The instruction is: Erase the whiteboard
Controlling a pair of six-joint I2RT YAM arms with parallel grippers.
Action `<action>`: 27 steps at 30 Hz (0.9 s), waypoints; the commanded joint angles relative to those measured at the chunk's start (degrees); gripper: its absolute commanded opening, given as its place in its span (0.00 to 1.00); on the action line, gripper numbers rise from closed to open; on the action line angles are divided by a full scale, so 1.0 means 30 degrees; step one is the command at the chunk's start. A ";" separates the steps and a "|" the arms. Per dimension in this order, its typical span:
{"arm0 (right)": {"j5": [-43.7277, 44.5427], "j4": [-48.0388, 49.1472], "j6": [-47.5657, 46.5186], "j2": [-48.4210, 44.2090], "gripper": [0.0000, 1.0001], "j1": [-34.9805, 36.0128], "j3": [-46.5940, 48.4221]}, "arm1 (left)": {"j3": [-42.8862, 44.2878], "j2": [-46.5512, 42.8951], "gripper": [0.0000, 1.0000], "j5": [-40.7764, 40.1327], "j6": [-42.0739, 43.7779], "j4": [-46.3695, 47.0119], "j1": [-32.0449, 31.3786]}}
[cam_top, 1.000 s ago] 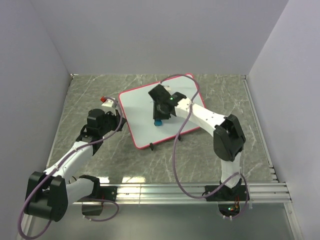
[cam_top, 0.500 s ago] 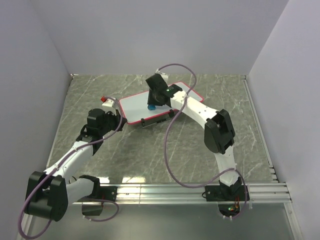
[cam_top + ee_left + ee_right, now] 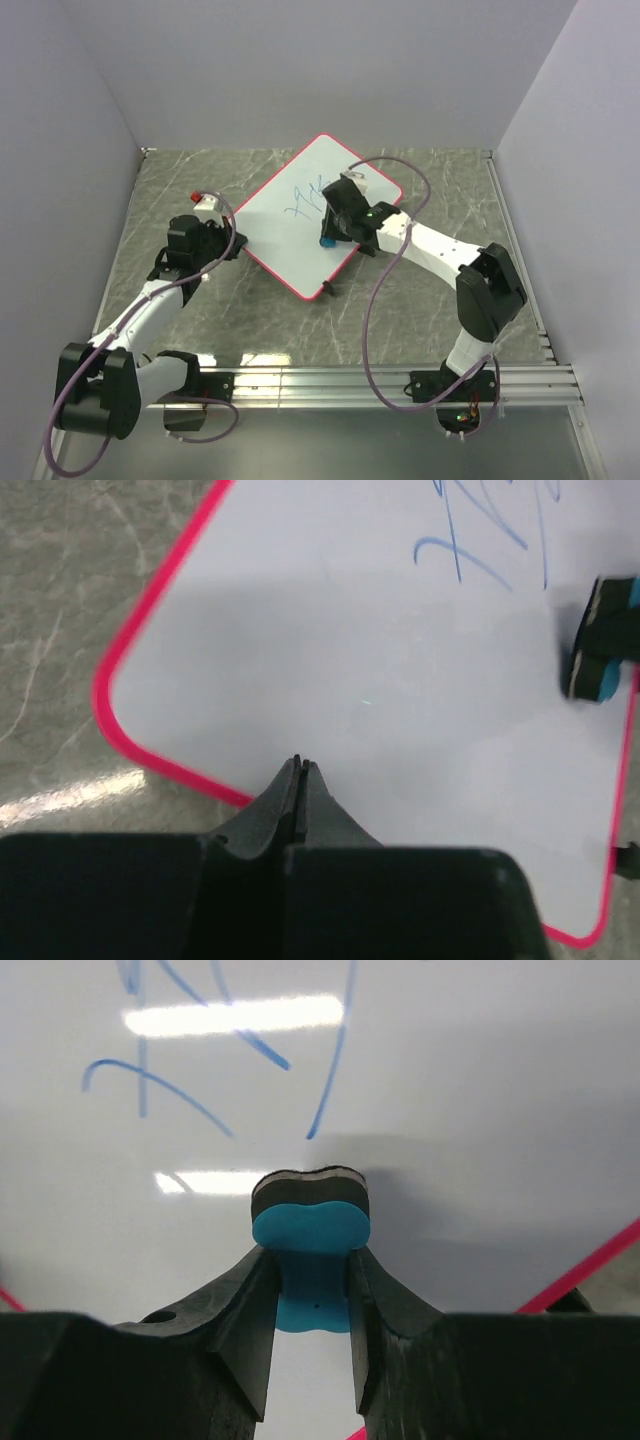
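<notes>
The whiteboard (image 3: 280, 245), white with a red-pink frame, lies askew on the marble table and carries blue scribbles (image 3: 305, 200) near its middle. My right gripper (image 3: 335, 232) is shut on the small blue eraser (image 3: 310, 1225), whose dark felt face rests against the board (image 3: 480, 1080) just below the scribbles (image 3: 200, 1020). My left gripper (image 3: 300, 765) is shut with nothing between its fingers. Its tips sit over the board's (image 3: 350, 660) near-left corner, just inside the frame. From the left wrist view the eraser (image 3: 605, 640) shows at the right, below the scribbles (image 3: 480, 540).
A white marker with a red cap (image 3: 207, 200) sits left of the board, up at my left wrist. A small black foot (image 3: 329, 291) sticks out from the board's near edge. Grey walls close in three sides. An aluminium rail (image 3: 400, 380) runs along the front.
The board's pose differs in every frame: blank a second ago, steeply foreshortened half a second ago, now turned with blue scribbles showing. My right gripper and eraser shifted with it. The left gripper stayed closed.
</notes>
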 commanded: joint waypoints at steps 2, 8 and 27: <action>-0.0304 -0.3218 0.0146 -0.0143 0.00 0.0120 -0.2339 | 0.0879 0.0479 0.00 0.1022 -0.0836 0.0243 0.0448; -0.0422 -0.3101 0.0380 -0.0288 0.00 0.0120 -0.3188 | 0.1492 -0.0191 0.00 0.2191 -0.1831 0.0009 0.1794; -0.0364 -0.3276 0.0147 -0.0670 0.00 0.0120 -0.4480 | 0.6093 0.5163 0.58 1.3089 -0.4966 0.3229 0.4110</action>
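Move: The whiteboard's free top-left corner is about 6 cm ahead of the left gripper's shut fingertips, 2 cm to their left and 3 cm higher; the blue marks lie some 10 cm ahead and 17 cm right. The right gripper already holds the eraser on the board. The bottom edge it heads for lies about 4 cm back, 4 cm right and 5 cm below; the marks are 9 cm ahead and 8 cm left, the right black clip level and 9 cm right. Draw the right gripper back and down, drifting right, about 11 cm in all, dragging the held eraser down the sloping board to its bottom edge, tipping the fingers steeper by some 15 degrees. Meanwhile lift the left gripper off the board's left edge, easing forward, and spread its fingers on the way; then roll its left side down and sink slightly to bring them around the top-left corner. ##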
